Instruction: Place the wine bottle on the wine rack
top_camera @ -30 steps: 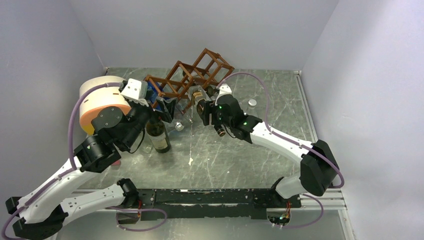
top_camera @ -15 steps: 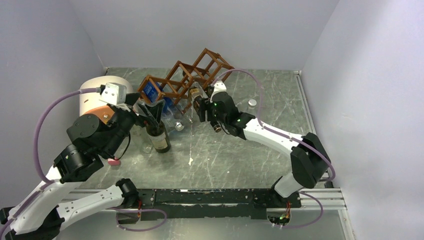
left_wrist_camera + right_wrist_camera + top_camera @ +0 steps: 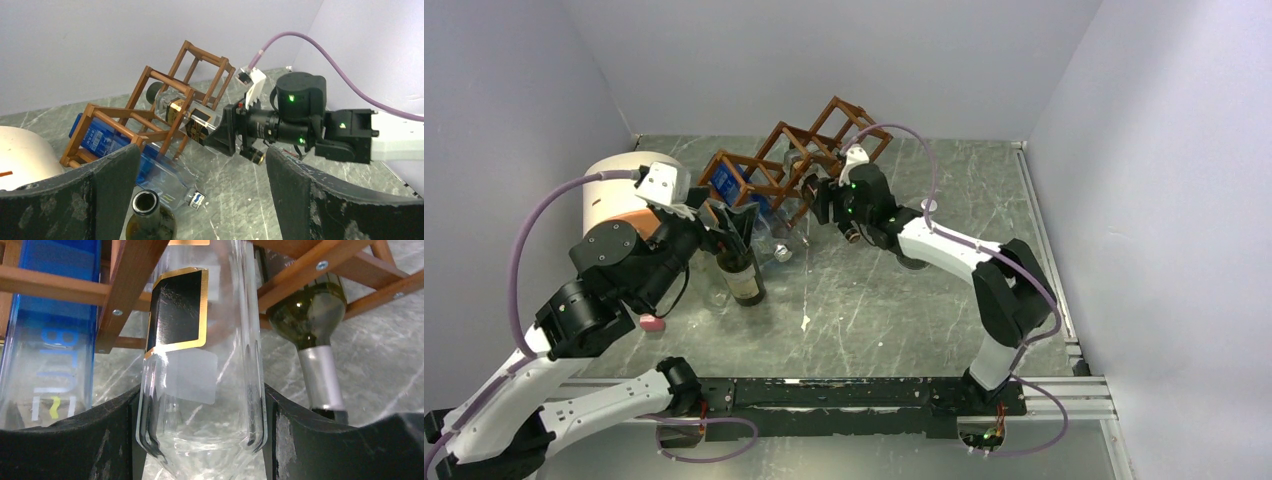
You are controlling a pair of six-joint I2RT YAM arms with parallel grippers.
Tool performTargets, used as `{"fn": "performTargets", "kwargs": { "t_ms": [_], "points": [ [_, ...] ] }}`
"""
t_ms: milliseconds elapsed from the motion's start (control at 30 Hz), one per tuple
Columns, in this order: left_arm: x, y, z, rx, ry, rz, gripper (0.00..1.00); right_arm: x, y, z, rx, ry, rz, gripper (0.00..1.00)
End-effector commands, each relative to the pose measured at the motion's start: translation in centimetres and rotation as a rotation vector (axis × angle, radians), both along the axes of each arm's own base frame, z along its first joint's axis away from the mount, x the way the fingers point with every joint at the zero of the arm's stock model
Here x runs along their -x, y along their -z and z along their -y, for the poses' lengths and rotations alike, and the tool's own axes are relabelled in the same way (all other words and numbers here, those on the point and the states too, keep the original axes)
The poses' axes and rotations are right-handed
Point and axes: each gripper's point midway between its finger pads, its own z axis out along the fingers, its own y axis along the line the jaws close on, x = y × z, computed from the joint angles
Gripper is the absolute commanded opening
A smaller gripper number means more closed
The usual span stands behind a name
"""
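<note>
The reddish-brown wine rack [image 3: 796, 158] stands tilted at the back of the table, also in the left wrist view [image 3: 165, 100]. My right gripper [image 3: 826, 203] is shut on a clear wine bottle [image 3: 200, 355] with a black-and-gold label. The bottle's body lies inside a rack cell [image 3: 187, 112]. My left gripper [image 3: 736, 222] hangs open above a dark green wine bottle [image 3: 742, 272] that stands upright on the table. Its open mouth [image 3: 145, 202] shows between the left fingers [image 3: 100, 185] without touching them.
A blue bottle [image 3: 724, 183] lies in the rack's lowest cell, its neck pointing to the front, past the right side of the standing bottle. Another dark bottle with a silver neck [image 3: 312, 315] rests in the rack. A cream-and-orange cylinder [image 3: 619, 190] stands at the left. A clear container with a small white lid stands on the table [image 3: 929, 205], and a pink scrap [image 3: 652, 322] lies on it.
My left gripper has drawn back from the rack to above the standing green bottle. The right gripper has pushed the clear bottle farther toward the back, deeper into the rack.
</note>
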Motion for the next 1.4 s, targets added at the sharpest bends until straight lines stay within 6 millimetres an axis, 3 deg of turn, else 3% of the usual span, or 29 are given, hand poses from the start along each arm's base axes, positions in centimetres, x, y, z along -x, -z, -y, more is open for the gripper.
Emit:
{"fn": "performTargets", "kwargs": {
  "t_ms": [0,433,567,900,1033,1367],
  "points": [
    [0.5,-0.6,0.5,0.013,0.043,-0.009,0.99,-2.6,-7.7,-2.9,-0.203,-0.162,0.186,0.0],
    [0.7,-0.5,0.7,0.027,0.059,-0.018,0.99,-5.4,-7.0,-3.5,-0.167,-0.138,0.19,0.0],
    [0.8,-0.5,0.8,0.028,0.063,-0.021,0.99,-6.5,-6.6,-3.8,-0.158,-0.116,0.185,0.06],
    [0.8,-0.6,0.7,0.027,0.064,-0.021,0.99,-7.8,-6.2,-4.2,-0.158,-0.094,0.2,0.32],
    [0.8,-0.4,0.7,0.023,0.061,-0.025,0.99,-7.8,-6.0,-4.1,-0.168,-0.081,0.196,0.54],
    [0.8,-0.2,1.2,0.009,0.081,-0.023,0.99,-7.9,-5.9,-3.6,-0.145,-0.061,0.183,0.97]
  ]
}}
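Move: The right hand already grips the clear square bottle near its shoulder, base partly in the rack; the middle of its slot lies about 8 cm ahead, 4 cm left and a little below. The blue bottle's middle is roughly 13 cm left, level front to back, some 4 cm lower; the green wine bottle in the rack is about 3 cm ahead, 4 cm right and 5 cm lower. From the left hand the slot is some 24 cm ahead, 9 cm right and 27 cm below. Still gripping the clear square bottle, the right hand slides it base first, deeper into its rack slot between the blue bottle and the green wine bottle, going about 6 cm forward and half as far left at nearly constant height while turning some 5 degrees counter-clockwise early on. Once the reach has eased to a stop, the fingers open wider and let go of the bottle's sides, the hand rising about 1 cm as they part. ##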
